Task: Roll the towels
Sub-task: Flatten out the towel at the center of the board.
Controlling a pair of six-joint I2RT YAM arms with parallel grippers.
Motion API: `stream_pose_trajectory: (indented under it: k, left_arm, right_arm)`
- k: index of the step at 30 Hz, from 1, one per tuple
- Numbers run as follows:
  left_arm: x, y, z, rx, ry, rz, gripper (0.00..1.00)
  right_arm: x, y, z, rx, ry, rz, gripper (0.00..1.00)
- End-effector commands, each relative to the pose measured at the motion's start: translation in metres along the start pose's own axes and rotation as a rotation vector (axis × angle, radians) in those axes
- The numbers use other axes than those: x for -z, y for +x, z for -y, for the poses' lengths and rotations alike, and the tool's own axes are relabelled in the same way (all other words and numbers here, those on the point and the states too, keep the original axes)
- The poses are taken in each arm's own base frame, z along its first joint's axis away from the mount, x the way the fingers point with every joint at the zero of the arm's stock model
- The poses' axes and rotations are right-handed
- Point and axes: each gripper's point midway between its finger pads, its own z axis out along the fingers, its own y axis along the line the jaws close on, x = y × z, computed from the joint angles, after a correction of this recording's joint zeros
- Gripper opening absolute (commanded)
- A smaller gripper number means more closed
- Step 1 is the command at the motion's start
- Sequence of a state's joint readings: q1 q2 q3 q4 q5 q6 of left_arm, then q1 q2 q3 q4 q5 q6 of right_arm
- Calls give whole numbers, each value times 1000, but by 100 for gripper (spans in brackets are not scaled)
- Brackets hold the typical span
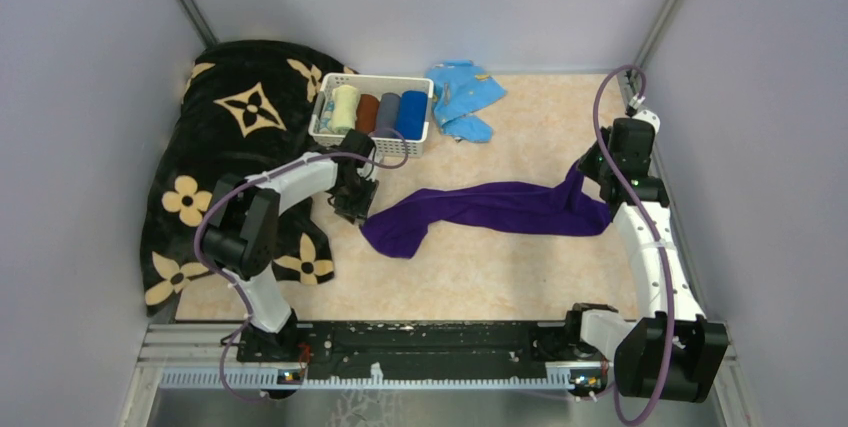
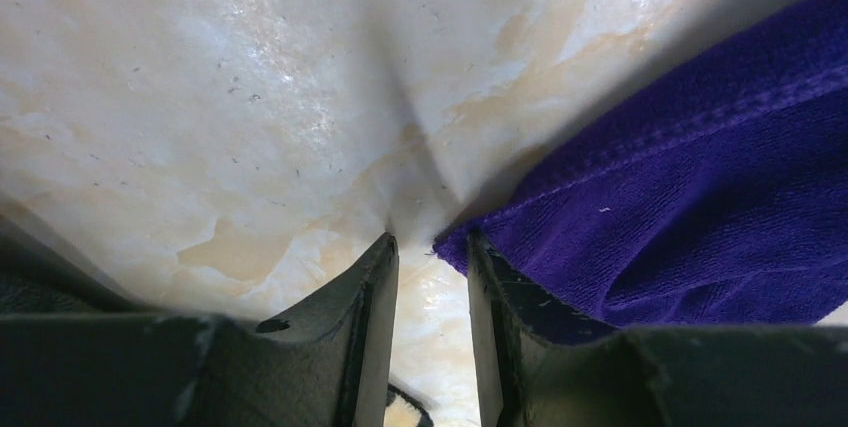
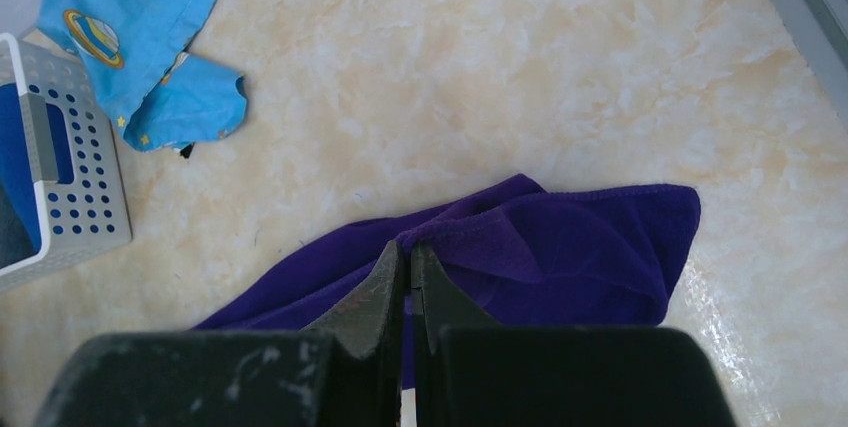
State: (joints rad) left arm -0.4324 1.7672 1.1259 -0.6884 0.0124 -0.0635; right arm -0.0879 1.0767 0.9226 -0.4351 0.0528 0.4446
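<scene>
A dark purple towel lies stretched in a long bunched strip across the marble-look table. My right gripper is shut on its right end and holds that edge raised off the table; the fingers pinch a fold of the hem. My left gripper hangs low at the towel's left end, open. The tip of the towel's corner shows between its fingers, reaching in just past the right fingertip. A rolled royal blue towel and a rolled pale yellow one stand in the basket.
The white perforated basket at the back also holds a brown and a grey roll. A black blanket with tan flowers covers the left side. A light blue cloth lies right of the basket. Grey walls close three sides.
</scene>
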Motion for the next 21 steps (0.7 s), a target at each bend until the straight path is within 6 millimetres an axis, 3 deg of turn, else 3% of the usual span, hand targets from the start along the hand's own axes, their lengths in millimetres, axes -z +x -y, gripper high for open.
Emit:
stream_pose_trajectory:
  k: [1, 8, 13, 18, 20, 21]
  left_arm:
    - [-16, 17, 4, -16, -23, -70, 38]
    - [-37, 44, 5, -32, -83, -182, 37]
    - [-52, 63, 18, -46, -75, -252, 34]
    - [-64, 72, 28, 4, -49, -284, 13]
    - [-60, 66, 25, 11, -70, -262, 1]
    - [-55, 60, 19, 13, -102, -240, 0]
  right_arm:
    - [0, -12, -3, 9, -17, 50, 0]
    - [-1, -12, -2, 8, -16, 52, 0]
    - [1, -13, -2, 5, -14, 58, 0]
    - [1, -15, -3, 3, -18, 62, 0]
    - [2, -16, -4, 3, -18, 63, 0]
    - [3, -17, -4, 4, -16, 64, 0]
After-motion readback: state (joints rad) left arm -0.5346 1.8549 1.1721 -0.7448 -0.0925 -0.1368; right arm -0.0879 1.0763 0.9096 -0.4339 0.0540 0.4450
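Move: The purple towel's left corner lies almost between the open left fingertips, about 1 cm back, 1 cm right and 2 cm below. The white basket's middle stands some 20 cm ahead of the left hand and 2 cm right; the black blanket's near lobe is about 9 cm left and 7 cm back. From the right hand, still holding the towel's other end up, that left corner lies some 44 cm left, 5 cm back and 20 cm below. The left hand sinks about 1.5 cm while easing back and right, closing its fingers to pinch the towel's corner. ##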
